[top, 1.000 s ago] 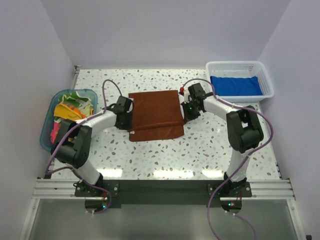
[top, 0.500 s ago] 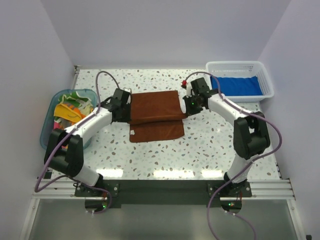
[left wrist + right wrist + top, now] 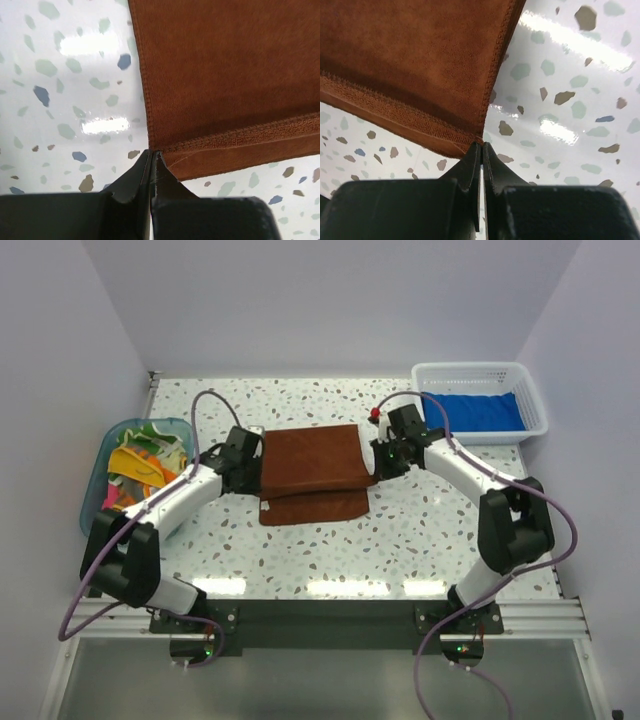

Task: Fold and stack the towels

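A rust brown towel (image 3: 310,465) lies mid-table, partly doubled over itself, with a lower layer showing along its near edge. My left gripper (image 3: 252,462) is shut on the left corner of the upper layer (image 3: 225,75); in the left wrist view the left gripper (image 3: 151,152) pinches the hem. My right gripper (image 3: 378,460) is shut on the right corner, and the right wrist view shows the right gripper (image 3: 482,145) closed on the brown cloth (image 3: 420,60). A royal blue towel (image 3: 470,410) lies flat in the white basket (image 3: 480,368).
A translucent teal tub (image 3: 92,502) at the left edge holds several crumpled towels (image 3: 140,460) in orange, yellow, green and pink. The white basket stands at the far right corner. Speckled tabletop (image 3: 430,530) surrounds the brown towel, and walls close in the sides.
Both arms have risen, lifting the held corners higher. The brown towel's upper layer now covers more of the lower one.
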`<act>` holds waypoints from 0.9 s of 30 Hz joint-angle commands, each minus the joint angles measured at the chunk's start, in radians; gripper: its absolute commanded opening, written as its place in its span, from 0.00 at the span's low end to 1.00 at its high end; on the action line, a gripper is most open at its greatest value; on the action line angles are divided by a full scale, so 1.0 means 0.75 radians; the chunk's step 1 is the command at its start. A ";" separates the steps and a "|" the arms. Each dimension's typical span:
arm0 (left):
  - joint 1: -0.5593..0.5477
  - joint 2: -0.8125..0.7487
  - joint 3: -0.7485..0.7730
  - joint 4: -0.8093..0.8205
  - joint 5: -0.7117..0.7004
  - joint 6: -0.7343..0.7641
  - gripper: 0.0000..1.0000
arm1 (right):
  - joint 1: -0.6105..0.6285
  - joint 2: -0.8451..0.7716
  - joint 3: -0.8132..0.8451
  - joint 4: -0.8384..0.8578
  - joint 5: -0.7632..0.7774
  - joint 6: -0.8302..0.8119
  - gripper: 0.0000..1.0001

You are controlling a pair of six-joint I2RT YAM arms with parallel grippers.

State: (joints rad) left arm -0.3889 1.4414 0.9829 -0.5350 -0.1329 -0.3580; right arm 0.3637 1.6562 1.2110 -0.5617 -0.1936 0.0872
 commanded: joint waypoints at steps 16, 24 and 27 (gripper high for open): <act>-0.075 0.070 -0.200 0.083 -0.060 -0.067 0.21 | 0.002 0.138 -0.142 0.072 -0.032 0.017 0.15; -0.105 -0.179 -0.316 0.069 -0.058 -0.216 0.45 | 0.086 -0.032 -0.248 0.037 -0.053 0.039 0.37; -0.115 -0.322 -0.388 0.069 -0.029 -0.281 0.55 | 0.157 -0.122 -0.285 0.003 -0.034 0.039 0.43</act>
State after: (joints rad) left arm -0.4652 1.3048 0.7368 -0.4908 -0.1600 -0.4870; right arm 0.4381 1.6497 1.0103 -0.5335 -0.2256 0.1120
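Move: Both hands hold the near corners of the brown towel's upper layer. The lower layer's near edge, where they are taken, has its left corner about 5 cm back of the left hand, in line sideways, and its right corner about 5 cm back and 1 cm left of the right hand, both some 7 cm below. The white basket stands about 24 cm ahead and 24 cm right of the right hand; the green bin about 24 cm left and 4 cm ahead of the left. Both hands lower the towel's corners about 7 cm, drawing back, then open, release them and start rising. ##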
